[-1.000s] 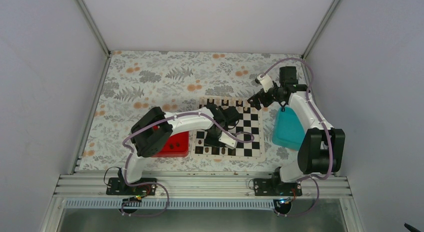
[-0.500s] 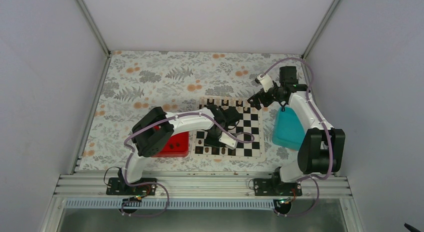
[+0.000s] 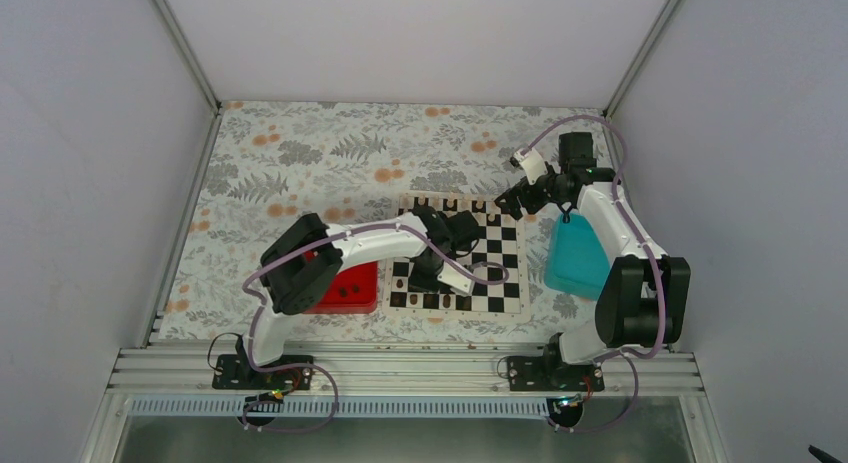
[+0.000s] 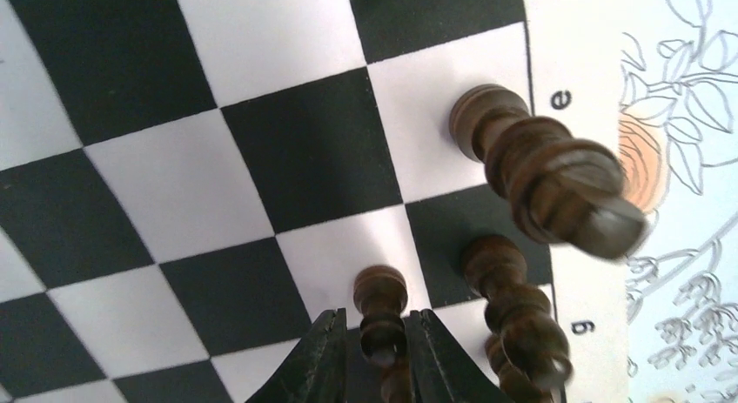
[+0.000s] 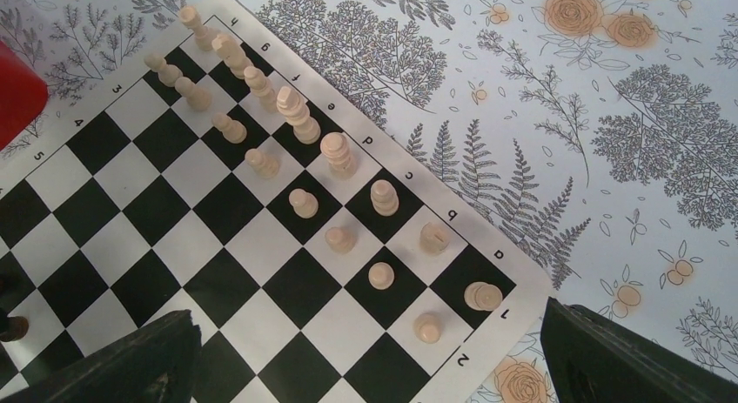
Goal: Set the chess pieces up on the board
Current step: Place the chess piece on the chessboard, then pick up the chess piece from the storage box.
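Observation:
In the left wrist view a small dark pawn (image 4: 380,292) stands on a cream square of the board (image 4: 174,185), near its edge by the letter g. My left gripper (image 4: 379,320) straddles it, jaws slightly parted with a thin gap beside the pawn, so it is open. Two taller dark chess pieces (image 4: 548,172) (image 4: 513,307) stand just to its right on the edge row. From above, the left gripper (image 3: 432,278) is low over the board's (image 3: 500,253) near left part. My right gripper (image 5: 374,359) hovers wide open and empty above the far right corner (image 3: 515,198).
Pale pieces (image 5: 296,116) stand in two rows along the board's far side. A red tray (image 3: 345,288) lies left of the board and a teal tray (image 3: 578,258) lies right of it, under the right arm. Floral cloth (image 5: 609,116) covers the table.
The left jaws have parted a little from the dark pawn they were shut on. Both arms stay almost where they were.

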`<move>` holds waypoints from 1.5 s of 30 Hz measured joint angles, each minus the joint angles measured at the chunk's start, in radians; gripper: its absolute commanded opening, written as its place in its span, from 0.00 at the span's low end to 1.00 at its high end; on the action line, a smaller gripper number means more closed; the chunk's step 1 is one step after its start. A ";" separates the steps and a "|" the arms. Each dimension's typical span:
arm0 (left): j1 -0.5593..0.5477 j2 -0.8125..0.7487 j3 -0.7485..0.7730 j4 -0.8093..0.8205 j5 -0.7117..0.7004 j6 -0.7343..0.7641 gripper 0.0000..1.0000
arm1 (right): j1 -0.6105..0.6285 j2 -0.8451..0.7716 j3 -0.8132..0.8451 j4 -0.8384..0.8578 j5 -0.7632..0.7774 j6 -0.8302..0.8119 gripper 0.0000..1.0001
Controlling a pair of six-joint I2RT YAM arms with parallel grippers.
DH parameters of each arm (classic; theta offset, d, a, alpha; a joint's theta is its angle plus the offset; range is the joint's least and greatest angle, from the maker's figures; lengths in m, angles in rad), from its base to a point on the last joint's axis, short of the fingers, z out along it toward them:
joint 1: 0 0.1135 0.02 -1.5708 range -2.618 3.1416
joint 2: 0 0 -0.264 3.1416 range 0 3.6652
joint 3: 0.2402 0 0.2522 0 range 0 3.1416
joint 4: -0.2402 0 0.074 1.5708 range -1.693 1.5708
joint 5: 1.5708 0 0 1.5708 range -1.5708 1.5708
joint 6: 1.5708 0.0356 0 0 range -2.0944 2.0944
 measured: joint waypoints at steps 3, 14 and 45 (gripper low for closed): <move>0.000 -0.027 0.005 -0.022 -0.004 0.000 0.20 | 0.000 0.000 0.000 -0.001 0.000 0.000 1.00; 0.015 -0.239 0.027 -0.117 -0.090 -0.007 0.21 | 0.000 0.015 0.000 -0.008 -0.003 0.000 1.00; 0.652 -0.542 -0.483 0.000 -0.117 0.082 0.24 | 0.000 0.032 0.004 -0.014 -0.005 0.000 1.00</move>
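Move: Between the barely open left fingertips stands the pawn just set down. The next dark pieces wait by the red tray's left wall, near its far corner, about 26 cm left, 7 cm ahead and 1 cm lower; the tray's middle is some 21 cm left and 3 cm ahead. Around the pawn, a bishop stands 3 cm straight behind and the king 3 cm behind and 3 cm right. From the idle right hand, those tray pieces lie roughly 45 cm left, 11 cm back, 13 cm down. Lifting off the placed pawn, the left hand climbs almost straight up about 10 cm, then sweeps left and somewhat forward over the tray's right wall. It sinks some 8 cm towards the pieces near the tray's far left corner, about 25 cm left of its start, the wrist turning some 30 degrees counter-clockwise and the fingers staying slightly open and empty. ##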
